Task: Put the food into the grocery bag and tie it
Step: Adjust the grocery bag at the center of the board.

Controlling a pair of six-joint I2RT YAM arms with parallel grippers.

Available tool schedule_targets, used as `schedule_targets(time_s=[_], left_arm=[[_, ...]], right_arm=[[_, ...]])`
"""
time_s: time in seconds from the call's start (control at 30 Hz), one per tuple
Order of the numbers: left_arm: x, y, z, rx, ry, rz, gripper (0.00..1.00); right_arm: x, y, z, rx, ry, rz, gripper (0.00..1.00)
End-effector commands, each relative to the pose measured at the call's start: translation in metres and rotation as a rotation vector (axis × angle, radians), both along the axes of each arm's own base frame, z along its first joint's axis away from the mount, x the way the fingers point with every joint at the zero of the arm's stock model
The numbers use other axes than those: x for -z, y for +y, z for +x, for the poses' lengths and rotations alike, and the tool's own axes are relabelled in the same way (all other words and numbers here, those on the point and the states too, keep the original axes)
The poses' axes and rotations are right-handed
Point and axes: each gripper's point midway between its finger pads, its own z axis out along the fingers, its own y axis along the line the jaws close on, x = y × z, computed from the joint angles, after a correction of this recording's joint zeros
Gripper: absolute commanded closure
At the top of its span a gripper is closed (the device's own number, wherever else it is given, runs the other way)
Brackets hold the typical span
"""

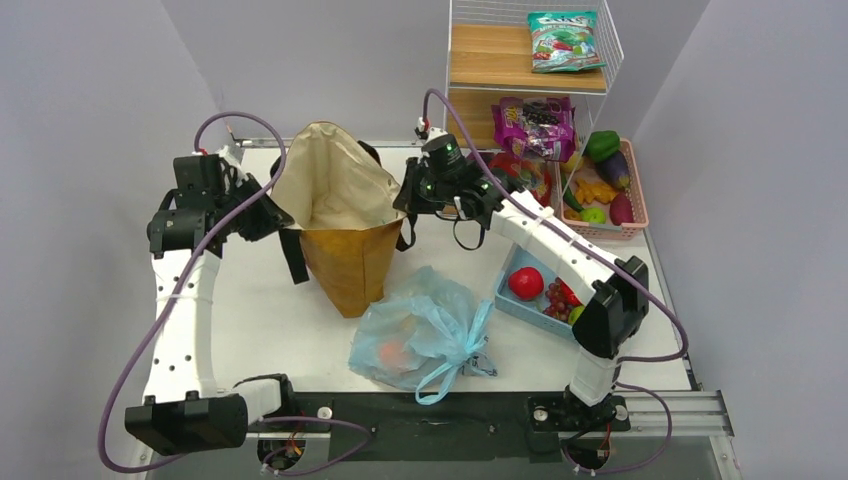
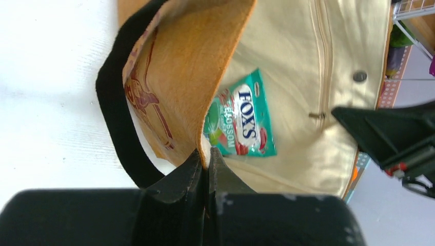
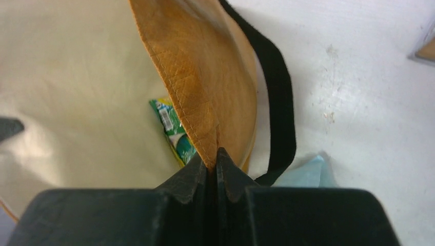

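The light blue grocery bag (image 1: 420,330) lies on the table in front of the arms, its handles bunched at its right side. An orange piece of food (image 1: 393,352) shows through the plastic. Neither gripper touches this bag. My left gripper (image 1: 272,215) (image 2: 208,156) is shut on the left rim of a tan-orange tote (image 1: 340,215). My right gripper (image 1: 405,200) (image 3: 215,156) is shut on the tote's right rim (image 3: 205,128), so the mouth is held wide. In the right wrist view a corner of the grocery bag (image 3: 308,171) shows just beyond a black strap (image 3: 279,102).
A green Fox's sweets packet (image 2: 241,120) (image 3: 177,136) lies inside the tote. A blue tray (image 1: 515,300) with a red fruit (image 1: 526,283) and dark grapes sits under the right arm. A pink basket (image 1: 640,205) of vegetables and a wire shelf (image 1: 530,60) with snack packets stand at the back right.
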Motion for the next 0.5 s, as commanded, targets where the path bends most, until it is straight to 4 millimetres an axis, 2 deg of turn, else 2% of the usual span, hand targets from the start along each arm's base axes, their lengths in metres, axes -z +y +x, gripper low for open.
schedule_targets(time_s=[0.0, 0.1, 0.27, 0.33, 0.37, 0.43, 0.47], left_arm=[[-0.041, 0.014, 0.026, 0.012, -0.162, 0.049, 1.00], [-0.036, 0.017, 0.030, 0.012, -0.146, 0.047, 1.00], [-0.038, 0.021, 0.030, 0.017, -0.148, 0.061, 1.00], [-0.043, 0.023, 0.031, 0.022, -0.147, 0.073, 1.00], [-0.045, 0.024, 0.030, 0.026, -0.148, 0.078, 1.00], [-0.046, 0.023, 0.030, 0.033, -0.143, 0.080, 1.00], [-0.046, 0.022, 0.029, 0.038, -0.139, 0.077, 1.00]], right_arm=[[-0.042, -0.006, -0.028, 0.033, -0.058, 0.082, 1.00], [-0.046, -0.002, -0.045, -0.001, -0.064, 0.095, 1.00], [-0.045, -0.002, -0.049, -0.010, -0.058, 0.093, 0.98], [-0.048, -0.004, -0.050, -0.013, -0.061, 0.087, 0.78], [-0.055, -0.006, -0.049, -0.017, -0.075, 0.085, 0.62], [-0.063, -0.013, -0.050, -0.016, -0.099, 0.062, 0.46], [-0.067, -0.019, -0.051, -0.004, -0.110, 0.048, 0.42]])
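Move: The open tote bag hangs between the hands, each already pinching its rim: its middle is about 10 cm right of the left hand, 2 cm ahead and 12 cm below, and from the right hand some 12 cm left, 3 cm back and 12 cm below. A Fox's packet lies inside, about 13 cm left, 3 cm back and 20 cm below the right hand. The tied blue grocery bag sits about 14 cm back from the right hand, 4 cm to its right and 20 cm lower. The right hand, pinching the tote's right rim, draws it back about 5 cm towards the robot, then stops there and opens its fingers about halfway around the rim by the black strap. Meanwhile the left hand keeps its shut pinch on the left rim and eases it forward and outward to the left by some 2 cm each way, dipping slightly and coming back up. ##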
